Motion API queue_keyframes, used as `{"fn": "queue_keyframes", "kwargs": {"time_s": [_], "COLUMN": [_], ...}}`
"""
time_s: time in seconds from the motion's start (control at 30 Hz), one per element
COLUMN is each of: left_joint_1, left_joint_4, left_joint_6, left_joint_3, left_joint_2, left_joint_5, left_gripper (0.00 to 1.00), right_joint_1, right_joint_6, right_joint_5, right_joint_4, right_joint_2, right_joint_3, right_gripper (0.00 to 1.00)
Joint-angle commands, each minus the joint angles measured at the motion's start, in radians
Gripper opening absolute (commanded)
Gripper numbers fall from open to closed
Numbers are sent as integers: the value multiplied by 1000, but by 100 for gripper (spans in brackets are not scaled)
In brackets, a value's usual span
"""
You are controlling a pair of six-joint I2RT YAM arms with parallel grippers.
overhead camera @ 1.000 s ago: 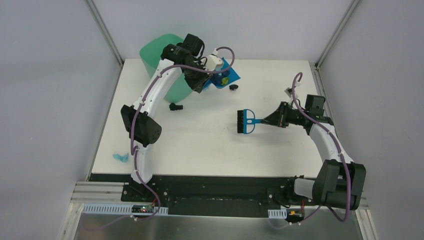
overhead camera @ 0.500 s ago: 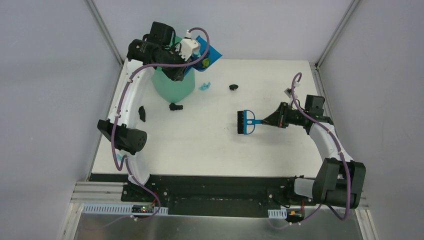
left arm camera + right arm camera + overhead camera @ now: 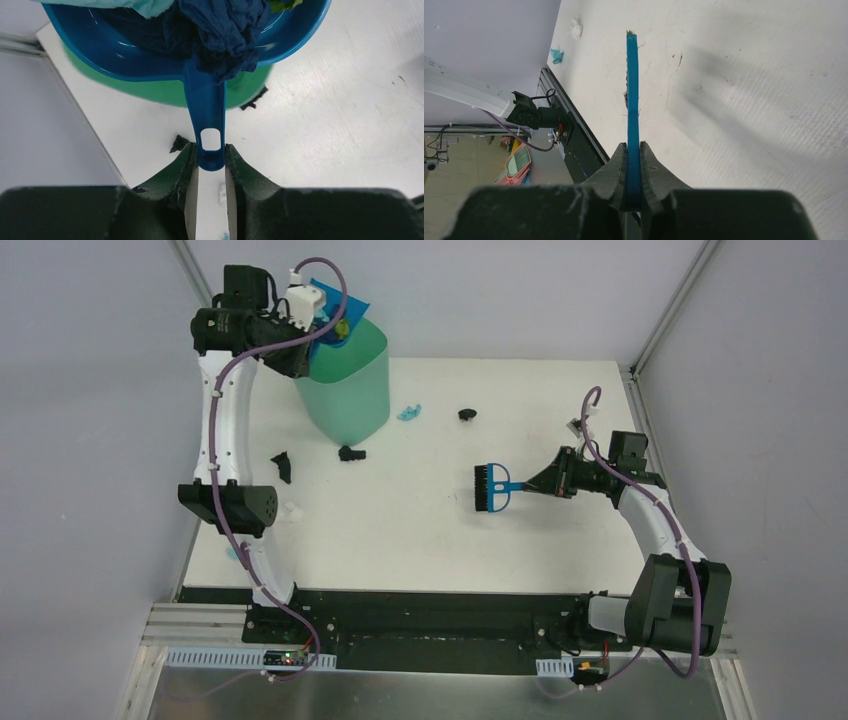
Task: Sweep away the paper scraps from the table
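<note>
My left gripper [image 3: 211, 157] is shut on the handle of the blue dustpan [image 3: 150, 45], which it holds over the mint-green bin [image 3: 350, 390] at the table's far left. Dark blue and pale paper scraps [image 3: 225, 30] lie in the pan. Loose scraps lie on the table [image 3: 420, 540]: a light blue one [image 3: 409, 412], black ones [image 3: 466, 414] [image 3: 350, 453] [image 3: 283, 467], and a white one [image 3: 292, 510]. Right of centre, my right gripper [image 3: 633, 150] is shut on the handle of the blue brush [image 3: 490, 487], its black bristles pointing left.
Another light blue scrap [image 3: 234, 553] lies near the front left corner, partly behind my left arm. The black front edge [image 3: 420, 598] runs along the near side. Grey walls close in on the left, the back and the right.
My left arm has swung left and lifted the dustpan from beside the bin to above it, uncovering scraps on the table. The right arm and the brush have not moved.
</note>
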Motion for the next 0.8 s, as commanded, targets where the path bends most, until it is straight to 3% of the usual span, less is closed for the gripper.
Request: {"fn": "queue_keyframes", "kwargs": {"time_s": [0.0,0.37,0.77], "left_joint_1": [79,161,161], "left_joint_4": [-38,-40,22], "left_joint_6": [10,140,325], "left_joint_3": [110,108,110], "left_joint_2": [58,107,138], "left_joint_5": [25,-114,-297], "left_gripper": [4,5,4], "right_joint_1": [-7,-7,-7], "right_joint_6": [-40,-73,-110], "right_joint_5": [-21,-21,-13], "right_joint_4": [-3,-22,-57], "right_joint_2": [3,16,13], "right_joint_3": [30,38,50], "right_gripper": [0,0,0]}}
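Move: The left hand holds the loaded dustpan; the green bin's middle lies about 7 cm ahead, 4 cm right and 18 cm below it. Far below, one black scrap lies level and 4 cm right, another about 5 cm back and 12 cm left, and a light-blue scrap 8 cm ahead and 16 cm right. From the idle, brush-holding right hand the bin is roughly 21 cm ahead and 37 cm left, near its height. The left hand carries the loaded dustpan about 11 cm left over the bin's left rim, rolling right-side-down 15 degrees. ##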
